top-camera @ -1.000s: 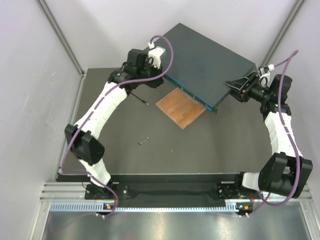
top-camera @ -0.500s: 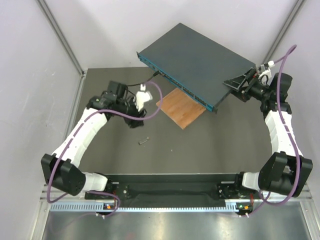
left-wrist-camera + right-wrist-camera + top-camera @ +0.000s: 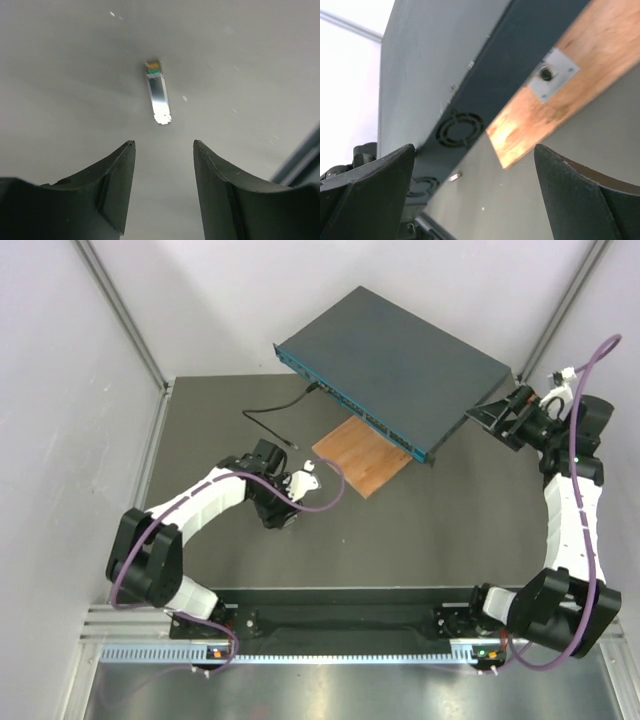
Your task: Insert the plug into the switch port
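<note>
The dark blue-grey switch (image 3: pixel 400 365) stands at the back of the table, its teal front face to the left. A thin black cable (image 3: pixel 262 423) runs from a switch port (image 3: pixel 316 389) on that face; the plug at that end is too small to make out. The cable's other pale end (image 3: pixel 293 444) lies loose on the mat. My left gripper (image 3: pixel 282 512) (image 3: pixel 164 145) hangs open and empty over the mat, clear of the cable. My right gripper (image 3: pixel 492 415) (image 3: pixel 472 150) stands wide open beside the switch's right end, holding nothing.
A brown wooden board (image 3: pixel 362 455) (image 3: pixel 570 65) with a small metal plate (image 3: pixel 553 73) lies partly under the switch. A small loose grey piece (image 3: pixel 157 95) (image 3: pixel 454 176) lies just ahead of my left fingertips. The switch's side (image 3: pixel 485 65) shows fan vents (image 3: pixel 460 129). Walls close in on both sides.
My left arm came away from the switch's front face, down to the middle of the mat, and opened. The cable stayed at the port. My right gripper opened and drew back from the switch's corner.
</note>
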`<state>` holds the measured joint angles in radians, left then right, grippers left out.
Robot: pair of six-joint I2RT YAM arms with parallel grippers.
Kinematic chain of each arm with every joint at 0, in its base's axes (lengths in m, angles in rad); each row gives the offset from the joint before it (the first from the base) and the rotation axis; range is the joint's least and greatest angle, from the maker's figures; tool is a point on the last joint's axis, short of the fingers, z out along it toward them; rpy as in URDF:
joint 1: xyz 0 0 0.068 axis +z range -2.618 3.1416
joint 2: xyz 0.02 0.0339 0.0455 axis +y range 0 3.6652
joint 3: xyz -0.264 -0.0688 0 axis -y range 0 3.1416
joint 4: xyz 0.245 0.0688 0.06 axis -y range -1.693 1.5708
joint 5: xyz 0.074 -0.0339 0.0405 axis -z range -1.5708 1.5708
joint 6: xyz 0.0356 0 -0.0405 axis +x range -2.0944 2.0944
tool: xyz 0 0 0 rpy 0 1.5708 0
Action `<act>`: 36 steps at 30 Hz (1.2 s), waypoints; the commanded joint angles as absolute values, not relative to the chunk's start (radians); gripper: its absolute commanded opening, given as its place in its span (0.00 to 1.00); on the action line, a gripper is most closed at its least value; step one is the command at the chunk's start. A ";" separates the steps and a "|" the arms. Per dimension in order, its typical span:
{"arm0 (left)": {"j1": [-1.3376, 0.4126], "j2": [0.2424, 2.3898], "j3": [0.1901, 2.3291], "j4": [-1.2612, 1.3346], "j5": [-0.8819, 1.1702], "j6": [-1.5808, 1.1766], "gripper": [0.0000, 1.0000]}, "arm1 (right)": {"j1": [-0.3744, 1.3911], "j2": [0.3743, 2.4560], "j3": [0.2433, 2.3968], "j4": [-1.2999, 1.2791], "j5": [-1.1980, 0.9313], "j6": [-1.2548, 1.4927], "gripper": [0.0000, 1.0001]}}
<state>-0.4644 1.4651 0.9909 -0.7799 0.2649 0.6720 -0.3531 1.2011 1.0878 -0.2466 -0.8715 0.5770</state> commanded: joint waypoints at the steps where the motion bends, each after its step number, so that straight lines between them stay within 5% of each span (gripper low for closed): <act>1: -0.483 1.508 0.980 -0.663 0.236 0.638 0.54 | -0.402 1.149 1.135 -0.308 -0.873 0.496 1.00; 17: -0.517 1.621 0.897 -0.584 0.170 0.589 0.35 | -0.468 1.120 1.209 -0.341 -0.897 0.460 0.99; 25: -0.517 1.603 0.931 -0.606 0.172 0.554 0.00 | -0.468 1.095 1.238 -0.321 -0.902 0.460 0.88; 36: -0.514 1.185 1.098 -0.613 0.486 0.391 0.00 | -0.356 1.060 1.258 -0.181 -0.894 0.503 0.66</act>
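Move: The plug, a small metal module, lies about 5 cm below the left hand, its middle some 2 cm right and 1 cm ahead. From that hand the loose cable end is about 16 cm ahead and 3 cm right, the wooden board's middle 15 cm ahead and 17 cm right, and the switch ports about 20 cm ahead, 12 cm right and 17 cm higher. From the right hand the plug lies roughly 38 cm left, 10 cm back and 28 cm below. Left hand sinks about 5 cm, pinches the plug's end, lifts it rightward; right hand rises 7 cm. ##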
